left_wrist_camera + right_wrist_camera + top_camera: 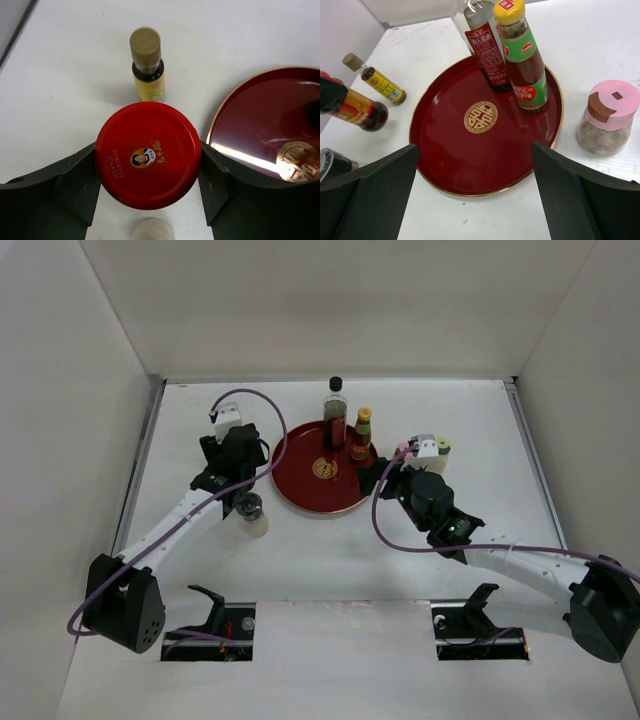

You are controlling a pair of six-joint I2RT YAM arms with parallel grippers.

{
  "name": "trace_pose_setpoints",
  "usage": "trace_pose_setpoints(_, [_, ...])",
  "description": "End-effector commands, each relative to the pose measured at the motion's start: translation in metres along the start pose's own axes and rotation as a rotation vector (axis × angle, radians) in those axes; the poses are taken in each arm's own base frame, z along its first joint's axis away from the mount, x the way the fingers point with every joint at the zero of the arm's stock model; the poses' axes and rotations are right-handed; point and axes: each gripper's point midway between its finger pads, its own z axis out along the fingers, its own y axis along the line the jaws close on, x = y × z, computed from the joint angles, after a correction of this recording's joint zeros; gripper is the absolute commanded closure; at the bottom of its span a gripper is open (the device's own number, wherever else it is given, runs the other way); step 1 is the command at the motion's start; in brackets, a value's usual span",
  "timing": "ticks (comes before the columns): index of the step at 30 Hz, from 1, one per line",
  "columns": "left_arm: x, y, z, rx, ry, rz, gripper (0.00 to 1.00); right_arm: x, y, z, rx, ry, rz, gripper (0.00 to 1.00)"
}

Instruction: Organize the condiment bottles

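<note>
My left gripper (148, 167) is shut on the red-lidded jar (148, 152), its fingers (80, 185) pressed to both sides of the lid, left of the tray. The jar also shows in the right wrist view (357, 109). A small tan-capped sauce bottle (146, 65) stands just beyond it. On the round dark-red tray (305, 485) stand the tall clear black-capped bottle (335, 410) and a yellow-capped sauce bottle (361, 435). My right gripper (475, 190) is open and empty over the tray's near right edge. The pink-capped shaker (610, 117) stands right of the tray.
A cream shaker (440, 448) stands beside the pink one. A grey-capped shaker (248, 505) stands close by my left gripper (237, 490). White walls enclose the table on three sides.
</note>
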Motion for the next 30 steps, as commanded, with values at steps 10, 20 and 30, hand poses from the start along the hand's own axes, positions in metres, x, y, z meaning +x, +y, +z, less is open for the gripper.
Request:
trace_pose_setpoints(10, [-0.112, -0.106, -0.013, 0.2, -0.249, -0.141, 0.53, -0.015, 0.011, -0.001, -0.047, -0.057, 0.045, 0.0])
trace_pose_setpoints(20, [-0.098, -0.181, 0.026, 0.259, -0.219, -0.107, 0.53, -0.012, 0.008, 0.0, -0.04, -0.05, 0.042, 0.0])
trace_pose_setpoints(30, [-0.063, -0.204, 0.051, 0.266, -0.179, -0.08, 0.49, -0.013, 0.008, 0.0, -0.041, -0.054, 0.044, 0.0])
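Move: The left gripper already holds the red-lidded jar clear of the table. The tray's middle lies about 7 cm ahead of it, 20 cm right and 13 cm below; the soy sauce bottle on the tray is some 12 cm ahead and 22 cm right, the yellow-capped sauce bottle 9 cm ahead and 28 cm right. The small yellow-label bottle stands about 9 cm ahead, 3 cm left. For the right hand, the tray's middle is about 13 cm ahead, 8 cm left, 16 cm below. Keep the left gripper's hold on the red-lidded jar and bring it about 15 cm right and 11 cm forward, arching up some 4 cm and then sinking about 8 cm towards the far-left part of the tray, just left of the soy sauce bottle. Turn the hand roughly 10 degrees clockwise on the way. ##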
